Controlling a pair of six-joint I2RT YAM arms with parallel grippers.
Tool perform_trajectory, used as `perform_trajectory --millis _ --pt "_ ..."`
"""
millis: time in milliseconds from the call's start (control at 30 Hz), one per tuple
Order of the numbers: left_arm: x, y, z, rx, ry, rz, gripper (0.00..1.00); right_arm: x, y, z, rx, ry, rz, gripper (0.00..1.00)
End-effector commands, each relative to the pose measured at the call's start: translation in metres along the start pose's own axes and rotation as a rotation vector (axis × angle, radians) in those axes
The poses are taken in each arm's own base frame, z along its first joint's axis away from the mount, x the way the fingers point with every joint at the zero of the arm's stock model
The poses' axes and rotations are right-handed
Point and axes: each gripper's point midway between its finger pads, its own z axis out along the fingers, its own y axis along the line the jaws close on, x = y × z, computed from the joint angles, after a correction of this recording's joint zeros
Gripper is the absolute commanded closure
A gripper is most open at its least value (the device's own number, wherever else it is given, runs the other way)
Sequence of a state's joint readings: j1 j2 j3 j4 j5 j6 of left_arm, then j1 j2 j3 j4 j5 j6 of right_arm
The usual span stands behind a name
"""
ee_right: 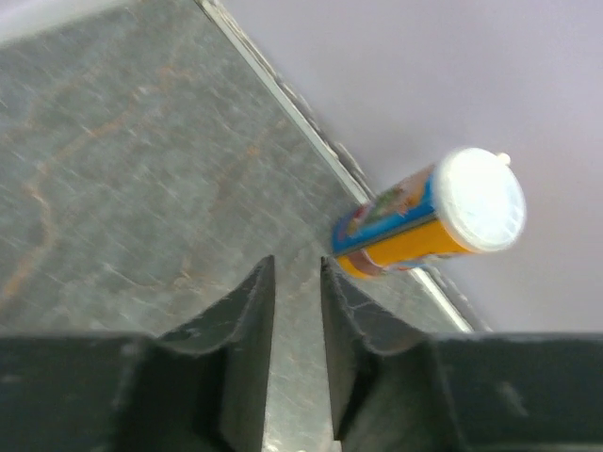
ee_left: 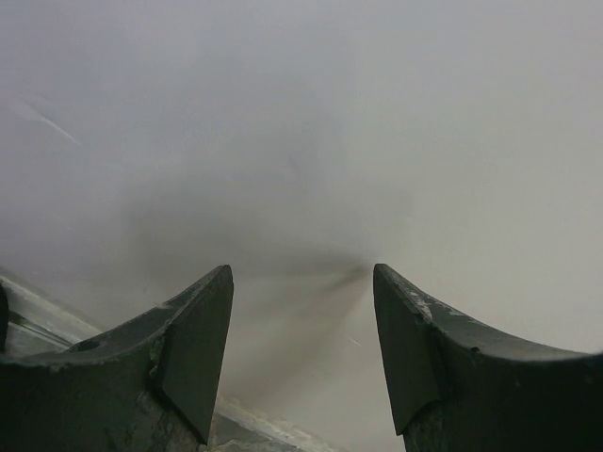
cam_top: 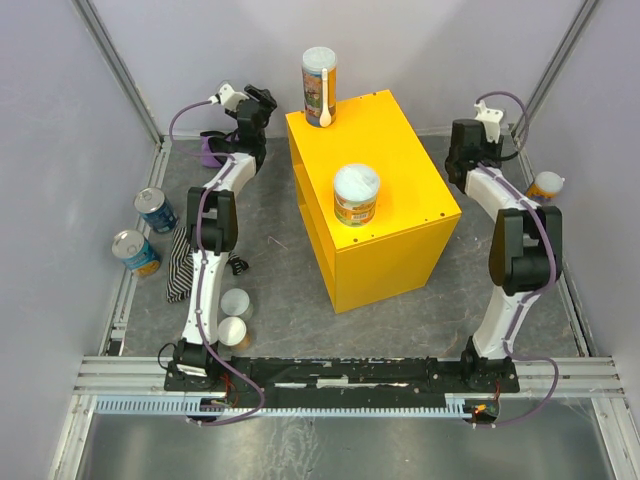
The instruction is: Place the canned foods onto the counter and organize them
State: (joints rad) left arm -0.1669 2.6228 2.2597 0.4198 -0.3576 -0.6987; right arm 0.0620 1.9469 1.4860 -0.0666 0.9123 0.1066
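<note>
The yellow counter [cam_top: 395,235] stands mid-table. On its top are a tall colourful tube [cam_top: 319,85] at the back edge and a short yellow tub with a white lid [cam_top: 356,194]. Two blue tins [cam_top: 155,209] [cam_top: 135,251] stand by the left wall. Two pale-lidded tubs [cam_top: 236,303] [cam_top: 232,331] sit beside the left arm. An orange tube with a white lid [cam_top: 545,184] stands by the right wall and also shows in the right wrist view [ee_right: 424,221]. My left gripper [cam_top: 262,98] [ee_left: 301,282] is open, empty and faces the back wall. My right gripper [cam_top: 466,150] [ee_right: 298,266] is nearly shut and empty, left of that tube.
A striped black-and-white cloth [cam_top: 180,262] lies on the floor left of the left arm. A purple cloth [cam_top: 211,151] lies in the back left corner. Walls close in the table on three sides. The counter's hollow side faces left.
</note>
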Motion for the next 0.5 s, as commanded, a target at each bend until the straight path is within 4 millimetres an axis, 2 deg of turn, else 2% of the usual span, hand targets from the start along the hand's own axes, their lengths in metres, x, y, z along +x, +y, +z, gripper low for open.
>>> perform_trajectory --millis 0,167,300,467 --pt "-0.055 -0.037 -0.004 0.065 -0.101 -0.013 0.32 -0.021 -0.046 -0.006 0.011 -0.065 0.008 0.72" --pt "-0.054 -0.04 -0.006 0.068 -0.094 -0.015 0.32 -0.011 -0.092 0.013 0.07 -0.023 0.033 0.98" --pt "-0.059 -0.043 -0.009 0.068 -0.095 -0.005 0.33 -0.012 -0.095 0.016 0.043 -0.033 0.069 0.99" --pt "-0.063 -0.044 -0.012 0.065 -0.094 0.007 0.32 -0.045 -0.102 0.011 0.033 -0.098 0.062 0.99"
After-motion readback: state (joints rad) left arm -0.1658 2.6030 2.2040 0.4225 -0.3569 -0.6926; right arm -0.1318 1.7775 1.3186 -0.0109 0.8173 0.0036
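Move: The orange can with the white lid stands about 14 cm to the right of the empty right hand, roughly level with it (perhaps 1 cm ahead), its middle some 11 cm lower. The right wall rises about 4 cm beyond the can. The yellow counter's middle lies around 32 cm to this hand's left, 8 cm back and 6 cm lower. From the left hand, the orange can is about 72 cm to the right, 18 cm back and 13 cm down. Touching nothing that can be seen, the right hand sweeps about 8 cm right and some 5 cm back, in towards the white-lidded orange can by the wall, and slows to a stop still above it. The half-open fingers shut completely on the way, with the wrist hardly turning. ##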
